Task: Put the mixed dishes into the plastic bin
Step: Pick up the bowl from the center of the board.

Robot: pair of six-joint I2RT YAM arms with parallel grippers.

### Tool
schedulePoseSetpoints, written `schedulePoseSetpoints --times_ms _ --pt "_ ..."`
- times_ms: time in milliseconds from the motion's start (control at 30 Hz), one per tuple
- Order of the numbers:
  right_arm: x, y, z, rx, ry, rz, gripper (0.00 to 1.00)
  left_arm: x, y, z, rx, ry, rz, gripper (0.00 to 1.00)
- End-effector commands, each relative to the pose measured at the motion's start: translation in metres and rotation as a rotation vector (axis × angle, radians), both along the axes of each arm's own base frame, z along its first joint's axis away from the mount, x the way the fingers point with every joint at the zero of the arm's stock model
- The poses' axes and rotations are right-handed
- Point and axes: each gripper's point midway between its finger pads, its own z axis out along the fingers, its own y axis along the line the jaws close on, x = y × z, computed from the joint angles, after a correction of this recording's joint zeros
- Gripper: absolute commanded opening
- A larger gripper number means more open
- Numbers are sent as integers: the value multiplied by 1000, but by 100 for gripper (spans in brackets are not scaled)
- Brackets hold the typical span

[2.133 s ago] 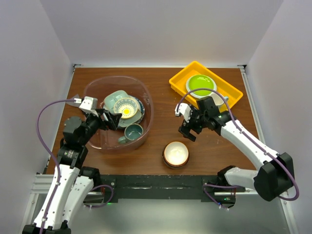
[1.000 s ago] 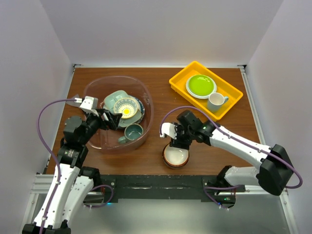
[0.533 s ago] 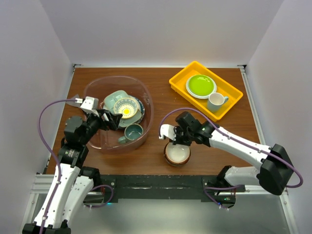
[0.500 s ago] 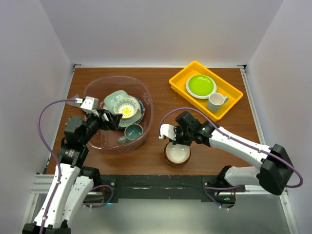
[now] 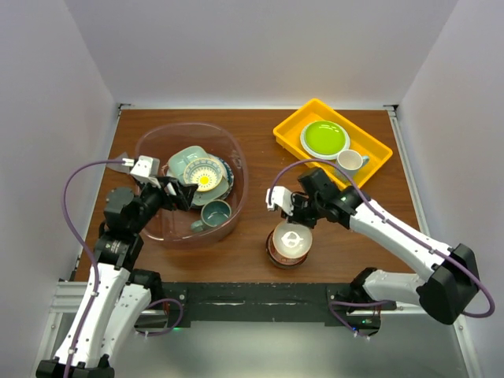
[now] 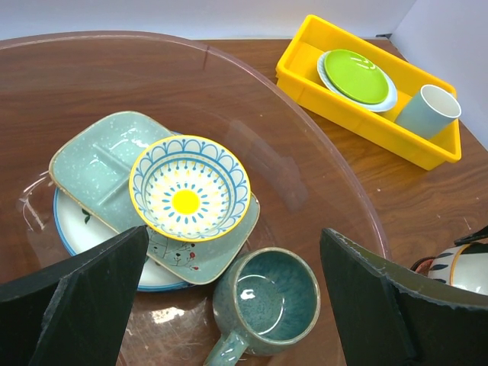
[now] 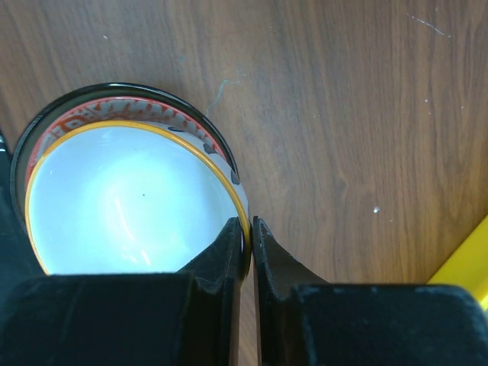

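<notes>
My right gripper [image 7: 248, 236] is shut on the rim of a white bowl with an orange edge [image 7: 130, 198]. In the top view this white bowl [image 5: 291, 238] hangs tilted from the right gripper [image 5: 294, 224], just above a dark-rimmed dish with red lettering [image 5: 274, 253] [image 7: 152, 95]. The plastic bin [image 5: 150, 142] [image 6: 320, 175] holds a teal mug [image 5: 214, 213] [image 6: 267, 297], a blue-and-yellow patterned bowl [image 5: 205, 175] [image 6: 188, 187], a mint squarish dish [image 6: 99, 160] and a blue-rimmed plate [image 6: 72, 229]. My left gripper [image 5: 179, 193] [image 6: 236, 305] hovers open over the bin, holding nothing.
A yellow tray [image 5: 370, 161] [image 6: 305, 61] at the back right carries a lime-green plate [image 5: 324, 137] [image 6: 354, 75] and a white cup [image 5: 348, 160] [image 6: 427, 110]. White walls close in the wooden table on three sides.
The right gripper came down on the stacked dishes, closed on the white bowl's rim and raised it, tilted, off the dark-rimmed dish. The left arm has stayed still.
</notes>
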Motion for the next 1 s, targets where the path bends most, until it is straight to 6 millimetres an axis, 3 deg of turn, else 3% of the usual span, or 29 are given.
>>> schedulePoseSetpoints --times_ms 0,400,667,967 --pt "-3 15 41 169 11 35 0 2 -4 10 -15 -41 -24 100" --pt "7 1 78 463 127 -71 0 -13 -43 12 -99 -33 -267 100" --pt "23 -16 76 520 125 -183 0 -24 -63 15 -212 67 -313 100" --pt "29 -32 83 539 71 -226 0 -37 -108 15 -273 163 -320 100"
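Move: The left hand, empty over the bin, has the white bowl about 33 cm to its right, 12 cm back and 14 cm lower; the green mug lies nearly beneath it, 6 cm right, 3 cm back and 19 cm down. The right hand already pinches the white bowl's far rim, the bowl's middle some 6 cm back. From the right hand, the bin's middle is about 36 cm left and 15 cm ahead, and the red-patterned bowl 10 cm back, 1 cm left and 9 cm below. Upwards about 6 cm, then also rightward and a little forward, the right hand carries the white bowl away from the red-patterned bowl, keeping its pinch on the rim and swinging its fingers some 25 degrees up towards the left. The left hand, fingers wide open, sweeps about 10 cm right and half as far back towards the white bowl, turning clockwise and tipping slightly down. ##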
